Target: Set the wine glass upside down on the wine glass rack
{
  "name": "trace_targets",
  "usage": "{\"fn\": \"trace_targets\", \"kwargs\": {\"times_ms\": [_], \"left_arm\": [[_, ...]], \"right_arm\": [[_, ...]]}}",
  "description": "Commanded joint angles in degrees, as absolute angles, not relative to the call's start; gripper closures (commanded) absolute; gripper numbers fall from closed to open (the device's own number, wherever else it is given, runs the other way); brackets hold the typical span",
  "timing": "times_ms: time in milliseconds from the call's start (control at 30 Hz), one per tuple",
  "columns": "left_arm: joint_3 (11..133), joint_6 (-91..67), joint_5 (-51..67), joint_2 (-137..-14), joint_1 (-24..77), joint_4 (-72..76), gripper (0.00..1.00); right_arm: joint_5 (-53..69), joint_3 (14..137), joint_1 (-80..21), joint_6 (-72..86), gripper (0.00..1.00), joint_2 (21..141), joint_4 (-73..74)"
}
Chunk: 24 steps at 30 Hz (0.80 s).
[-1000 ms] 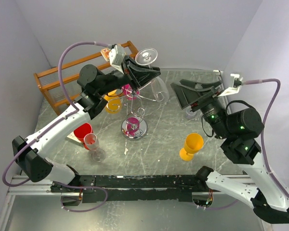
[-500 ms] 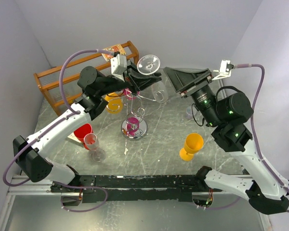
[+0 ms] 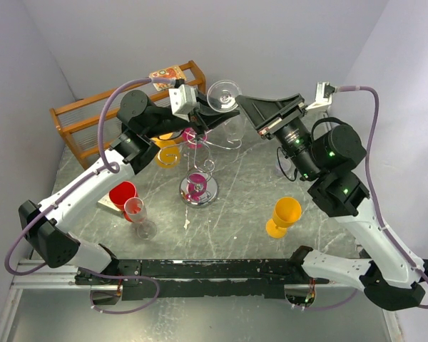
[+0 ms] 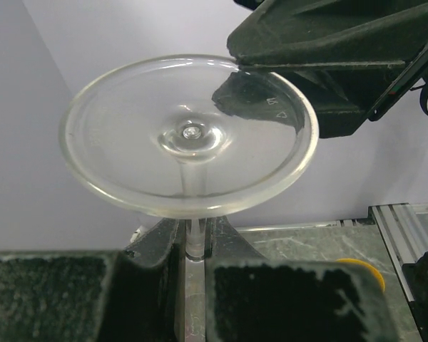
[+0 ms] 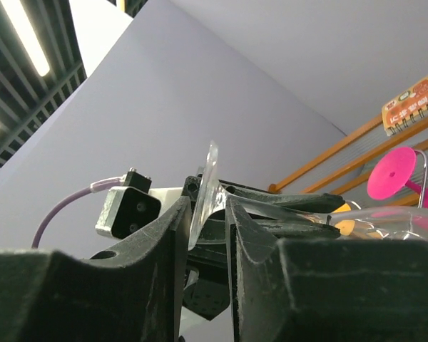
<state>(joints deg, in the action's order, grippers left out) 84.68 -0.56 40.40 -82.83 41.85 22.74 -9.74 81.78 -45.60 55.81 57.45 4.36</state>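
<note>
The clear wine glass (image 3: 223, 95) hangs tilted in the air above the back of the table. My left gripper (image 3: 212, 116) is shut on its stem, which in the left wrist view is pinched between the pads (image 4: 192, 239) under the round foot (image 4: 189, 135). My right gripper (image 3: 241, 101) has come in from the right. Its two fingers straddle the rim of the foot (image 5: 208, 192), narrowly apart, with gaps showing beside the thin glass edge. The silver wire wine glass rack (image 3: 198, 189) stands below on its round base. A pink glass (image 3: 195, 135) hangs on it.
A brown wooden shelf rack (image 3: 78, 121) with a booklet (image 3: 165, 75) on it stands at the back left. A yellow goblet (image 3: 284, 216) is at front right. A red cup (image 3: 121, 194) and a clear flute (image 3: 138, 214) stand front left, and an orange glass (image 3: 169, 153) sits near the rack.
The right arm moved slightly up and left to the glass's foot, and its jaws narrowed around the rim. The left arm tilted the glass slightly.
</note>
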Motion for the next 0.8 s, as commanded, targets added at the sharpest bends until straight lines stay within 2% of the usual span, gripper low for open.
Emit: {"fn": "trace_targets", "kwargs": {"times_ms": [0,433,500,600,667,700,767], "left_arm": [[86.05,0.94,42.46,-83.18,41.88,25.37,0.93],[87.53,0.06,45.36,-83.72,41.91,27.29,0.93],[87.58,0.46,45.84,-83.68,41.92,27.23,0.93],[87.09,0.26,45.61,-83.38,41.92,27.84,0.93],[86.24,-0.52,44.97,-82.99,41.94,29.31,0.93],[85.7,-1.19,44.42,-82.71,41.96,30.27,0.91],[84.51,-2.73,43.27,-82.1,41.87,32.38,0.78]], "right_arm": [[-10.22,83.12,-45.53,57.51,0.75,58.02,5.96],[-9.42,86.42,-45.56,57.92,0.77,60.54,8.17],[-9.32,86.8,-45.5,58.1,0.84,60.8,8.42],[-9.32,87.0,-45.55,58.27,1.0,61.02,8.35],[-9.7,87.39,-45.57,58.23,1.0,61.02,8.59],[-9.89,87.4,-45.59,58.19,1.0,60.94,8.5],[-10.08,87.25,-45.52,58.12,1.0,60.6,7.92]]}}
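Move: The wine glass is upside down, its stem in the left hand's fingers. Its foot is about 6 cm above the left hand and 2 cm to the left. From the right hand the foot's middle is some 2 cm ahead, 3 cm left and level, its rim already between the open fingers. The glass's bowl hangs about 14 cm below the right hand and 2 cm ahead; the rack's arms lie about 8 cm ahead, 9 cm left and 28 cm below. Forward and left at an even creep, about 1.5 cm in all, the right hand slides its parted fingers farther over the rim of the glass's foot, tipping only slightly. The fingers then shut and pinch the thin disc from both faces. The left hand stays nearly in place, dipping about half a centimetre and coming back, and keeps its hold on the stem. ##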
